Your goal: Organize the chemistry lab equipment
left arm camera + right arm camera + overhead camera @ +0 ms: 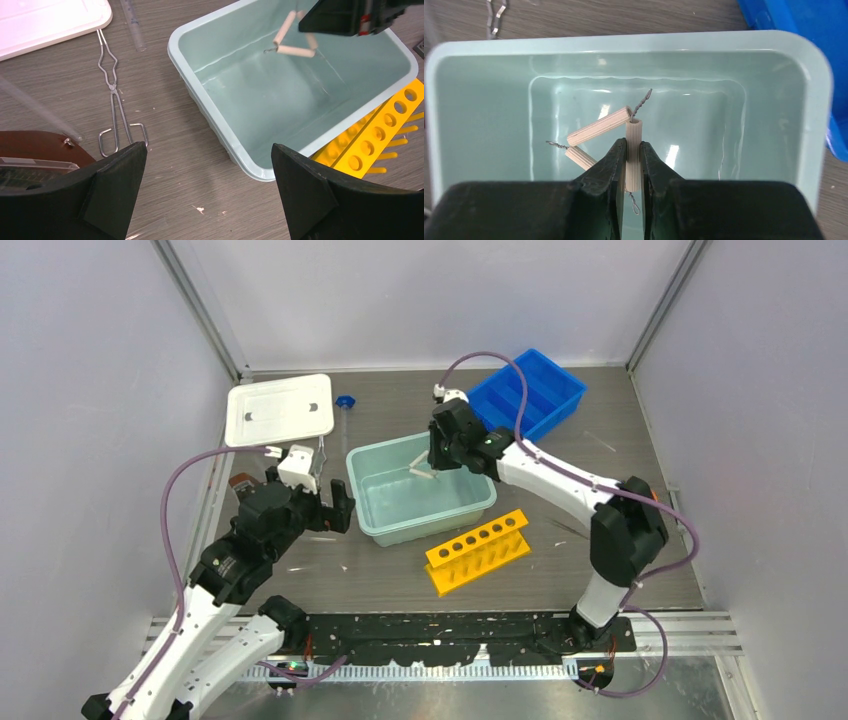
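Note:
My right gripper (432,455) (633,145) is shut on one beige tube of the wire triangle (596,127) and holds it just inside the pale teal tub (420,532). The triangle also shows in the left wrist view (292,49) and the top view (422,468). Silvery tongs (114,95) lie on the table left of the tub (220,130). The clear tube (132,22) lies beyond them, its blue cap (345,401) by the white lid. My left gripper (325,510) (207,150) is open and empty above the table at the tub's near left corner.
A white lid (280,410) lies at the back left. A blue divided tray (527,392) stands at the back right. A yellow test tube rack (478,550) lies in front of the tub. A brown object (30,145) sits by my left gripper.

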Action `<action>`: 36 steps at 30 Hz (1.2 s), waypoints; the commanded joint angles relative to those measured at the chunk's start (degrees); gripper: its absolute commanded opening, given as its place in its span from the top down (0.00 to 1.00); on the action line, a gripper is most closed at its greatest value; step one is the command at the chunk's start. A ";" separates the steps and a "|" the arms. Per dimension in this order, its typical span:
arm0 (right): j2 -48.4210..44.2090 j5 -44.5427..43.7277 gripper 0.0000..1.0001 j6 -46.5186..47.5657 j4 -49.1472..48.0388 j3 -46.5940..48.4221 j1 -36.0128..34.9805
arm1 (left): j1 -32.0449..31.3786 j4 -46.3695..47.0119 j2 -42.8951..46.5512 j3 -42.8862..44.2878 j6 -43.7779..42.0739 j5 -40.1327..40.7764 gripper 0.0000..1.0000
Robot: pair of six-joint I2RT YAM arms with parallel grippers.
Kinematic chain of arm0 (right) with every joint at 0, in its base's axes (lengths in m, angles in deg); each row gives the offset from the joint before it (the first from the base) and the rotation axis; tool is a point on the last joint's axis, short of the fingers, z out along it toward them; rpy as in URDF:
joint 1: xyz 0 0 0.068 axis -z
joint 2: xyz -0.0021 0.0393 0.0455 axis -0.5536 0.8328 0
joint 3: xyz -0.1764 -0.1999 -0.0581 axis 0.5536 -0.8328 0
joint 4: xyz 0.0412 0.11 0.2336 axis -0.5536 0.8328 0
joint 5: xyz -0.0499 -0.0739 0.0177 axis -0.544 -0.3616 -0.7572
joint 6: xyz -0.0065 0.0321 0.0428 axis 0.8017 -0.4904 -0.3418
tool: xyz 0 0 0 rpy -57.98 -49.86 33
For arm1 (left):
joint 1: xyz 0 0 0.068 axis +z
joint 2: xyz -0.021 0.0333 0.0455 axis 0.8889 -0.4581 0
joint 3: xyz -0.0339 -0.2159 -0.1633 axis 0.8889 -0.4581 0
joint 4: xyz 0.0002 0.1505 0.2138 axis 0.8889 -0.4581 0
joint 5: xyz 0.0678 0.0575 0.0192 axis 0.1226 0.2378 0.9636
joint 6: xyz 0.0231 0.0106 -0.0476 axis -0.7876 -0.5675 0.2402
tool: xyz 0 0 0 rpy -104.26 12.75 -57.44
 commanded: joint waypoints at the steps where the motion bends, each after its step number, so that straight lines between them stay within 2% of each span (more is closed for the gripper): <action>1: 4.13 -3.18 0.87 0.80 -2.19 4.14 -2.04 | -0.16 2.26 0.80 -0.18 -0.53 1.08 0.00; 9: 11.11 -7.70 0.84 0.90 -0.42 6.65 -4.23 | -0.18 1.95 0.05 0.10 -0.62 1.24 0.00; 16: 10.06 -9.02 0.72 0.36 0.36 7.15 -4.38 | -0.17 2.03 0.42 -0.09 -0.65 1.61 0.00; 23: 3.38 -8.60 0.58 -0.24 2.11 5.33 -4.38 | -0.18 1.93 0.38 0.08 -0.62 1.56 0.00; 28: -3.64 -10.44 0.57 0.65 3.87 4.90 -4.30 | -0.18 1.88 0.68 0.00 -0.62 1.50 0.00; 33: -10.66 -17.50 0.57 2.46 5.73 3.51 -3.40 | -0.14 2.00 0.75 0.08 -0.54 0.91 0.00; 36: -15.62 -23.07 0.58 0.25 6.05 0.74 -2.48 | -0.18 1.75 1.03 0.09 -0.49 0.86 0.00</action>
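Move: The wire-and-clay triangle is already in the right fingers, its middle some 2 cm to the left of them. Its resting place, the middle of the green tub's floor, lies about 4 cm left, 2 cm back and 8 cm below that hand. From the right hand, the blue tray stands roughly 16 cm ahead and 18 cm to the right, the yellow rack about 16 cm back and 7 cm right. From the left hand the tub floor's middle is about 12 cm ahead, 16 cm right and well below. The clay triangle, still pinched by one rod, is lowered about 6.5 cm into the green tub by the right hand, which drifts a little left and rolls its left side down some 10 degrees. Down there the fingers part to not quite half open and let go; then the hand climbs straight out, about 16 cm, swinging right towards the blue tray near the top while its fingers tip up. ##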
